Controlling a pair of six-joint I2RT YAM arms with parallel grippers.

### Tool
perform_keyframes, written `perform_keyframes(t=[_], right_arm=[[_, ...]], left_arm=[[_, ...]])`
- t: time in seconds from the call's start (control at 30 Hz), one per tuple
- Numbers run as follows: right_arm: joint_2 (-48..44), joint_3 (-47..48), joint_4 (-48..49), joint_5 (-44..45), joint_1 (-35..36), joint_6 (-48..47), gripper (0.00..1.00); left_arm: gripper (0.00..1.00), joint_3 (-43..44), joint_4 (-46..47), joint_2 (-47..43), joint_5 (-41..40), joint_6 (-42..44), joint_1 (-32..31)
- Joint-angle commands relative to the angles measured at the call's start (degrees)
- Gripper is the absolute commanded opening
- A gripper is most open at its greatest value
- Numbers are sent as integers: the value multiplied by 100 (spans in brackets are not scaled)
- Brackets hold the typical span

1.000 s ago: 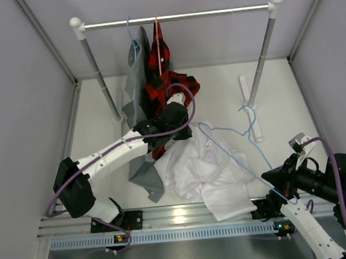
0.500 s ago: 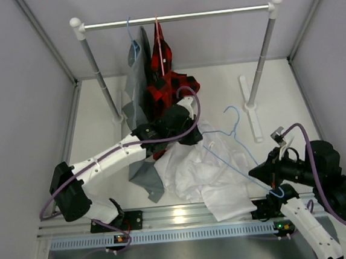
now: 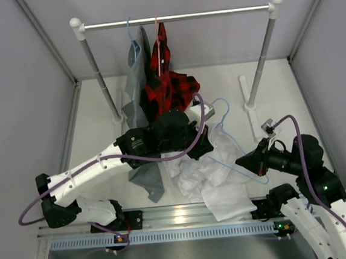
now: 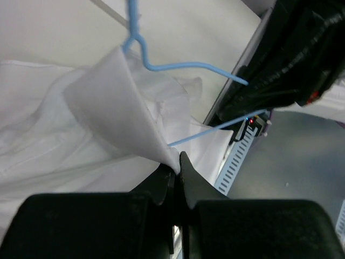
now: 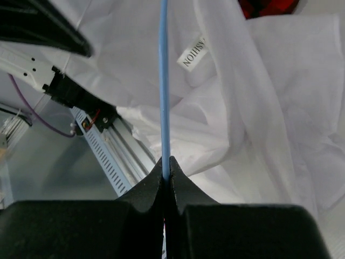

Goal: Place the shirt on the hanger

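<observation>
The white shirt (image 3: 212, 177) lies crumpled on the table's near middle. My left gripper (image 3: 202, 146) hovers over its far edge, shut on a fold of the fabric (image 4: 108, 102) that rises in a peak from the jaws (image 4: 177, 164). The light blue wire hanger (image 3: 234, 148) slants over the shirt, its hook (image 3: 219, 104) toward the back. My right gripper (image 3: 249, 159) is shut on its wire (image 5: 163, 81), pinched at the fingertips (image 5: 166, 162). Under that wire the shirt (image 5: 259, 108) shows its collar label (image 5: 192, 54). The left wrist view shows the hanger (image 4: 178, 66) just beyond the raised fold.
A clothes rack's rod (image 3: 175, 17) spans the back, with a red plaid shirt (image 3: 169, 84) and a grey shirt (image 3: 135, 96) hanging from it down to the table. The rack's right upright (image 3: 262, 55) and foot (image 3: 250, 107) stand near the hanger. A metal rail (image 3: 180, 213) runs along the near edge.
My left arm has reached right, carrying the shirt fold with it. My right gripper has moved left and away from the near edge, and the hanger's hook has swung left and back.
</observation>
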Motion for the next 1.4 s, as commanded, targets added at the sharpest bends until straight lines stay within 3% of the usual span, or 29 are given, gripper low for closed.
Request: perform_keyframes(t=[0.0,0.1,0.13,0.23,0.43,0.5,0.63,0.7,0.9,1.03,1.07,1.17,1.27,1.37], right_arm=[[-615,-30,1330,550,69,236,0],[-1239,14,1410,1648,69,473,0],[-1284,66,1401,1565,69,422,0],[-978,251,1296,240,69,106,0],[-1319,41,1864,-579,78,69,0],[-1460,-169,2270,-1053,69,262,0],[-1452,-363,2903,-932,78,578,0],[-1364,-407,3255,-802,69,754,0],[-1276,-495,3922,-213,69,1000,0],[-1450,-627,4354,51,78,1300,0],[-1521,-671,4415,96,78,1352,0],[-1662,-777,4793,175,78,1484,0],[-1741,-821,4847,193,78,1502,0],[-1864,-865,4829,123,69,1493,0]], left_arm=[[0,572,-637,-25,70,578,-587],[0,1257,-1040,186,-430,745,-1017],[0,1659,-1155,265,-727,824,-1106],[0,2206,-1542,555,-1440,912,-1239],[0,2717,-1657,792,-2839,903,-1274],[0,2980,-1657,872,-2761,930,-1283],[0,3534,-1850,1196,-1193,1166,-1327],[0,3736,-2017,1372,-828,1263,-1484],[0,3887,-2167,1251,-748,1817,-1898],[2,3913,-2167,1013,-1142,2159,-1889],[32,3948,-2167,978,-1248,2230,-1898],[71,4115,-2167,916,-1766,2485,-1898],[86,4352,-2150,793,-1837,2792,-1898],[86,4449,-2054,592,-2118,3231,-1898]])
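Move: The left hand still pinches the shirt's collar; the hanger's neck lies about 8 cm ahead and 5 cm to its right, slightly lower. The heaped shirt body is some 18 cm below and 4 cm ahead, while the plaid shirt hangs roughly 25 cm ahead and 13 cm left. From the right hand, which grips the hanger, the collar is about 9 cm left, 2 cm ahead and a little higher. Left hand lifts the collar 10 cm, drawing back, then releases; the right raises the still-gripped hanger 11 cm. ##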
